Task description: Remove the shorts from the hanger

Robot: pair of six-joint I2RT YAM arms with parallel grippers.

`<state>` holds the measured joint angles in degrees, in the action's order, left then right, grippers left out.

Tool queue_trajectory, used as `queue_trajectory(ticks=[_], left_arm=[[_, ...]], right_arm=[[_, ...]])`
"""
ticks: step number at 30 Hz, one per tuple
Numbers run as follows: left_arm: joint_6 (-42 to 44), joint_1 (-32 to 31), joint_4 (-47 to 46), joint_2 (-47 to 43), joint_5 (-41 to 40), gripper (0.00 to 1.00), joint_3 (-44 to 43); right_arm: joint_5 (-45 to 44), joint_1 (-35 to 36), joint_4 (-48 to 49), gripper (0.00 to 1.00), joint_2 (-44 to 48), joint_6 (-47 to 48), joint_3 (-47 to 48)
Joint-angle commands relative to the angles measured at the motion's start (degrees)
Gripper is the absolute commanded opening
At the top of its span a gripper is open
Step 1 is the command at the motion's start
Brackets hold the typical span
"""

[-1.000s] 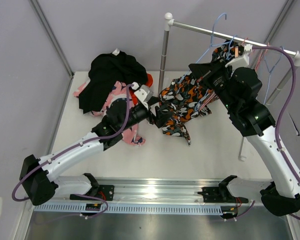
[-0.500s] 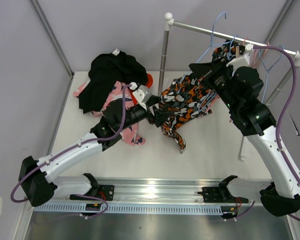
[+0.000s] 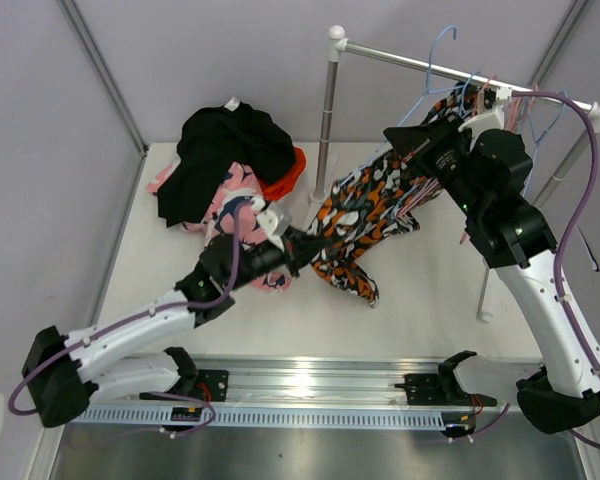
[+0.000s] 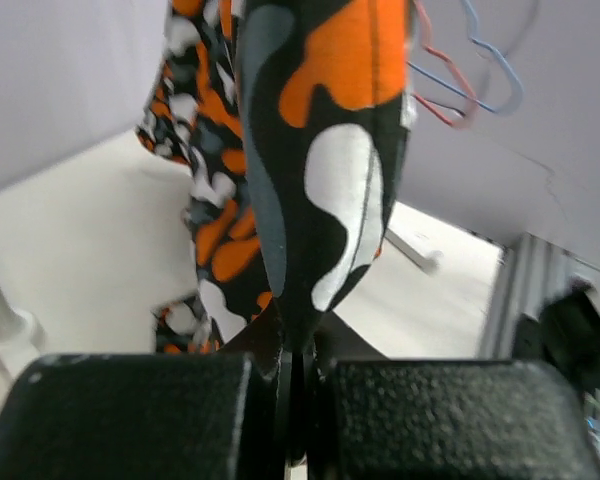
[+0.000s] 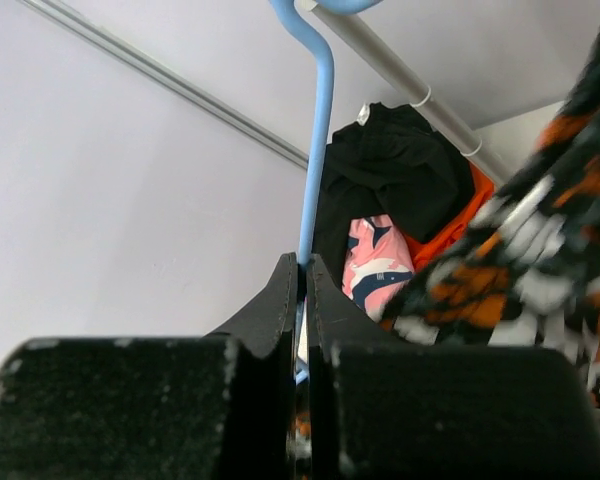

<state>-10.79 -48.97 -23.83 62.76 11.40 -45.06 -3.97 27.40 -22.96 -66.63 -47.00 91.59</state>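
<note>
The orange, black and white patterned shorts (image 3: 372, 200) hang stretched from a blue hanger (image 3: 435, 70) near the rail down toward the table. My left gripper (image 3: 308, 242) is shut on the lower edge of these shorts; in the left wrist view the fabric (image 4: 330, 150) rises straight out of the closed left gripper (image 4: 298, 350). My right gripper (image 3: 398, 137) is shut on the blue hanger (image 5: 318, 120) partway down its sloping arm. Part of the hanger is hidden by fabric.
A heap of other shorts lies at the back left: black (image 3: 230, 150), orange-red (image 3: 288, 172) and pink printed (image 3: 225, 198). The rack's rail (image 3: 400, 58) and upright post (image 3: 327, 120) stand behind, with more wire hangers (image 3: 540, 115) at the right end.
The left gripper shut on the patterned shorts and pulled down and left, drawing the fabric taut. The right gripper stayed shut on the hanger, shifting slightly right.
</note>
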Motion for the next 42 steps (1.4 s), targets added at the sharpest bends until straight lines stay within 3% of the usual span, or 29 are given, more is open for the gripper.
queue_trajectory(ticks=[1, 2, 6, 11, 14, 18, 19, 20, 24, 28, 33, 42], left_arm=[[-4.06, -5.07, -3.94, -9.92, -2.86, 0.00, 8.92], [-4.85, -7.43, -3.76, -11.68, -3.05, 0.00, 13.98], [-7.32, -11.76, -2.54, -19.51, -7.43, 0.00, 20.87], [-5.83, -11.85, -0.95, -16.72, -13.31, 0.00, 18.26], [-4.34, -11.85, 2.72, -8.40, -20.85, 0.00, 9.83], [-0.64, -11.50, 11.07, 5.76, -29.23, 0.00, -8.53], [-0.20, -10.63, 13.27, 8.66, -29.94, 0.00, -16.56], [0.24, -10.10, 17.38, 14.26, -30.12, 0.00, -19.08], [0.24, -7.55, 21.89, 22.82, -30.12, 0.00, -28.94], [-0.64, -5.09, 25.32, 25.74, -30.12, 0.00, -32.73], [-3.27, -5.17, 24.98, 17.07, -30.29, 0.00, -22.84], [-6.00, -5.96, 27.61, -17.48, -34.95, 0.00, 2.86]], right_arm=[[0.62, -2.60, 4.68, 0.00, 0.10, 0.77, 4.38], [0.98, -3.05, 4.59, 0.00, -0.16, 0.95, 4.73], [3.17, -4.98, 3.45, 0.00, -1.22, 0.43, 6.58], [6.86, -5.07, 6.26, 0.00, -0.26, -3.79, 2.81], [11.07, -5.16, 8.54, 0.00, 0.71, -8.18, -0.70], [18.10, -5.07, 12.48, 0.00, 1.85, -14.16, -4.57], [19.16, -5.07, 12.94, 0.00, 2.03, -15.21, -5.10], [20.56, -4.99, 13.38, 0.00, 2.12, -16.62, -5.63], [22.16, -4.72, 13.38, 0.00, 2.56, -18.30, -5.72], [23.13, -4.55, 14.17, 0.00, 3.61, -19.62, -6.08], [23.30, -7.26, 13.46, 0.00, 2.39, -18.56, -5.02], [33.58, -13.77, 22.78, 0.00, -3.50, -26.82, -3.96]])
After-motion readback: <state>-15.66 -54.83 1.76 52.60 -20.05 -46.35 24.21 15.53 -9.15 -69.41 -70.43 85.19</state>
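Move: The left hand holds the camo shorts by the near hem. The heap of removed clothes is their destination, roughly 25 cm ahead, 20 cm left and 20 cm below; the blue hanger's middle is about 8 cm ahead, 13 cm right and 16 cm up, and the rack's left post foot about 15 cm straight ahead, 30 cm down. For the right hand, holding that hanger by its wire, the shorts' middle hangs some 12 cm below, 2 cm back and 2 cm left. Keeping its pinch on the hem, the left hand yanks the shorts about 9 cm back and some 5 cm down, swings them roughly 18 cm forward and to the right, rising, then tugs hard over to the left and back, about 13 cm leftward. It turns some 25 degrees counter-clockwise meanwhile. The right hand keeps the hanger pinched, shifting only a couple of centimetres as its wrist rolls and turns about 20 degrees. ##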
